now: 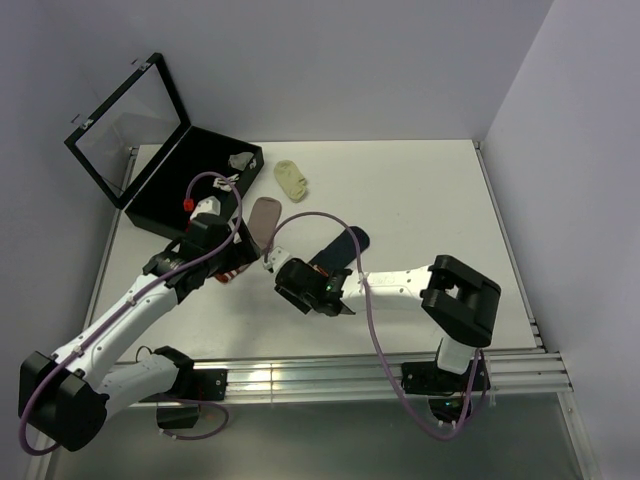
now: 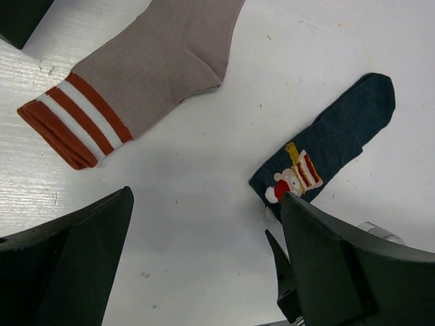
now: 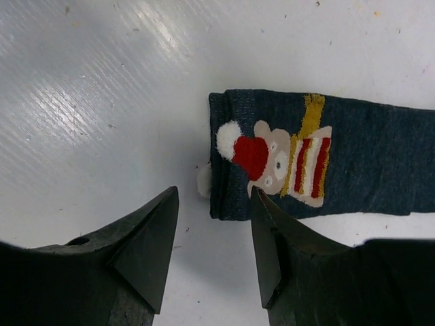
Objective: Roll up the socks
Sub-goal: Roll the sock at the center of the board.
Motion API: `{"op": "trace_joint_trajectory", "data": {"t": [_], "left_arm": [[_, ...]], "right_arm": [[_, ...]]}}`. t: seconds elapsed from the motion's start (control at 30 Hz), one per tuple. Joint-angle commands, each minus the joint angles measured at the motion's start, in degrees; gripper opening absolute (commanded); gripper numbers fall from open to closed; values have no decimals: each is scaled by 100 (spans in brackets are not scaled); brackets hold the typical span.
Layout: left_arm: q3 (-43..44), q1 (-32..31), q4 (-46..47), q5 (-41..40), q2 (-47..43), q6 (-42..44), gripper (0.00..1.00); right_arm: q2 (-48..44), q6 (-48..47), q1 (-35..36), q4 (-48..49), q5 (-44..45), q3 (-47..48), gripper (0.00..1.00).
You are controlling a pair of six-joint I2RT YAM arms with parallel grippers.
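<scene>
A dusty-pink sock (image 2: 156, 61) with a red-and-white striped cuff lies flat on the white table, also visible from above (image 1: 264, 222). To its right, a navy sock (image 3: 340, 163) with a bear pattern lies flat (image 1: 343, 248). My left gripper (image 2: 207, 197) hangs wide open over bare table between the two socks (image 1: 238, 262), with nothing between its fingers. My right gripper (image 3: 214, 193) stands open just short of the navy sock's cuff end. Its right finger (image 3: 272, 238) sits at the cuff's lower corner. From above it is at the sock's near end (image 1: 300, 290).
An open black box (image 1: 195, 190) with a raised lid stands at the back left. Small white-grey items (image 1: 242, 160) and a pale-yellow sock (image 1: 292, 178) lie beyond the pink sock. The right arm's elbow (image 1: 460, 295) rises at the right. A metal rail (image 1: 330, 375) runs along the near edge.
</scene>
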Motion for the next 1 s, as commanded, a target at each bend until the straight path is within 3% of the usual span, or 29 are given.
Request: {"op": "trace_joint_trajectory", "data": {"t": [0.0, 0.33, 0.6, 0.7, 0.83, 0.97], "left_arm": [[-32, 26, 116, 47, -60, -86, 95], [-32, 26, 89, 3, 28, -104, 95], [3, 26, 89, -6, 125, -95, 95], [3, 26, 72, 3, 142, -86, 95], [30, 26, 54, -15, 116, -77, 95], [30, 26, 45, 2, 134, -60, 95]], "right_arm": [[162, -213, 90, 46, 351, -5, 54], [452, -511, 134, 116, 686, -22, 54], [742, -591, 178, 108, 826, 48, 45], [813, -600, 213, 125, 844, 57, 38], [769, -591, 222, 239, 835, 13, 14], [480, -547, 213, 380, 545, -57, 1]]}}
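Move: Just ahead of and below the right hand is the near corner of the navy sock's cuff, about 2 cm out, 1 cm to the right and 3 cm down; the sock's middle is about 7 cm ahead and 8 cm right. The brown striped sock lies some 13 cm ahead and 13 cm left of this hand. From the left hand, the navy sock is roughly 19 cm right, 3 cm ahead and 14 cm below. Sinking about 2.5 cm onto the near corner of the navy sock's cuff, the right hand also eases a little over 1 cm forward, its wrist tilting some 10 degrees so that the fingers point more forward and less left. Near the bottom the half-open fingers close over the cuff's folded edge and pinch it. ##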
